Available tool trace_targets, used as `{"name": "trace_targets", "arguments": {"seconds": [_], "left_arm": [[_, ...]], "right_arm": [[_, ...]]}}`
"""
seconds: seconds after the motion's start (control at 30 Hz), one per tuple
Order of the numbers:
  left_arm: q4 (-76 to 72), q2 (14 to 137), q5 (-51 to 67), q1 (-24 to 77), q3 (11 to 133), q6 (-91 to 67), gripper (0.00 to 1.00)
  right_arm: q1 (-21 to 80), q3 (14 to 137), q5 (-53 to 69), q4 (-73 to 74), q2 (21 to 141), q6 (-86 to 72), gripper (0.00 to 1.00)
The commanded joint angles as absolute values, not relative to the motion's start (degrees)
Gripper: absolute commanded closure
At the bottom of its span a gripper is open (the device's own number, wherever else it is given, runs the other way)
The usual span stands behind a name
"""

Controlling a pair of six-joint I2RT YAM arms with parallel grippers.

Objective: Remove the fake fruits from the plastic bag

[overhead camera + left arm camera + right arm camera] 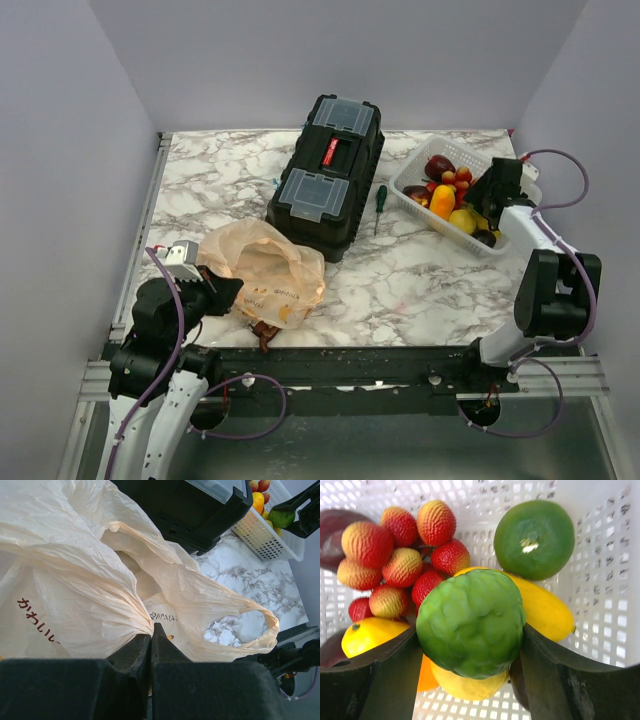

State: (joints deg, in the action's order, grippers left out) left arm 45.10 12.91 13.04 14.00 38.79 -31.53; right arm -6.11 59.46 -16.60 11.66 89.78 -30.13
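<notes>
The beige plastic bag [268, 268] lies crumpled at the table's near left, and my left gripper [226, 290] is shut on a gathered fold of it [142, 622]. The bag's handle loop [260, 630] lies open on the marble. My right gripper [470, 635] hangs over the white lattice basket [413, 186] and is shut on a bumpy green fake fruit [470, 622]. Beneath it lie a red-yellow lychee cluster [400, 555], a smooth green fruit [535, 537], yellow fruits [545, 610] and an orange one [425, 677]. What the bag holds is hidden.
A black toolbox [326, 172] stands at the middle, just behind the bag. A green-handled screwdriver [379, 207] lies between the toolbox and the basket. A dark reddish thing [264, 333] pokes out at the bag's near edge.
</notes>
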Motion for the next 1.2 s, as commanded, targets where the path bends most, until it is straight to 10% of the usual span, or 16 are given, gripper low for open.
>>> {"name": "trace_targets", "arguments": {"seconds": [0.0, 0.43, 1.17], "left_arm": [[44.1, 12.8, 13.0, 13.9, 38.3, -31.5, 1.0], [43.9, 13.7, 13.7, 13.3, 38.3, -31.3, 1.0], [43.8, 14.1, 14.1, 12.7, 38.3, -31.4, 1.0]], "right_arm": [[-9.5, 61.5, -16.6, 10.8, 92.1, -30.5, 0.95], [-11.8, 61.3, -6.4, 9.4, 92.3, -28.0, 0.19], [-6.4, 56.6, 4.2, 11.6, 75.0, -28.7, 0.09]]}}
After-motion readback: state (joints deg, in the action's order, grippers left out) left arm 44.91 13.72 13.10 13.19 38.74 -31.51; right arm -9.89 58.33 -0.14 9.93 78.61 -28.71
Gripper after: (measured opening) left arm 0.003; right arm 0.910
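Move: My right hand already holds the bumpy green fruit low in the white basket. The free spot for it is about 3 cm to the right, 2 ahead and 2 lower. About 4 cm below my hand, the litchi bunch lies some 4 left and 3 ahead, the smooth green fruit 7 right and 3 back, the long yellow fruit 3 right and 4 back. From my left hand the spot lies roughly 55 cm right, 25 ahead and 13 lower. I carry the bumpy green fruit about 3 cm to the right, between the litchis and the smooth green fruit, then open my right fingers wider and let go while easing back left. Then I lift clear, up some 7 cm and drifting left, with the fingers tipping up and turning counter-clockwise. My left hand stays shut on the plastic bag. ##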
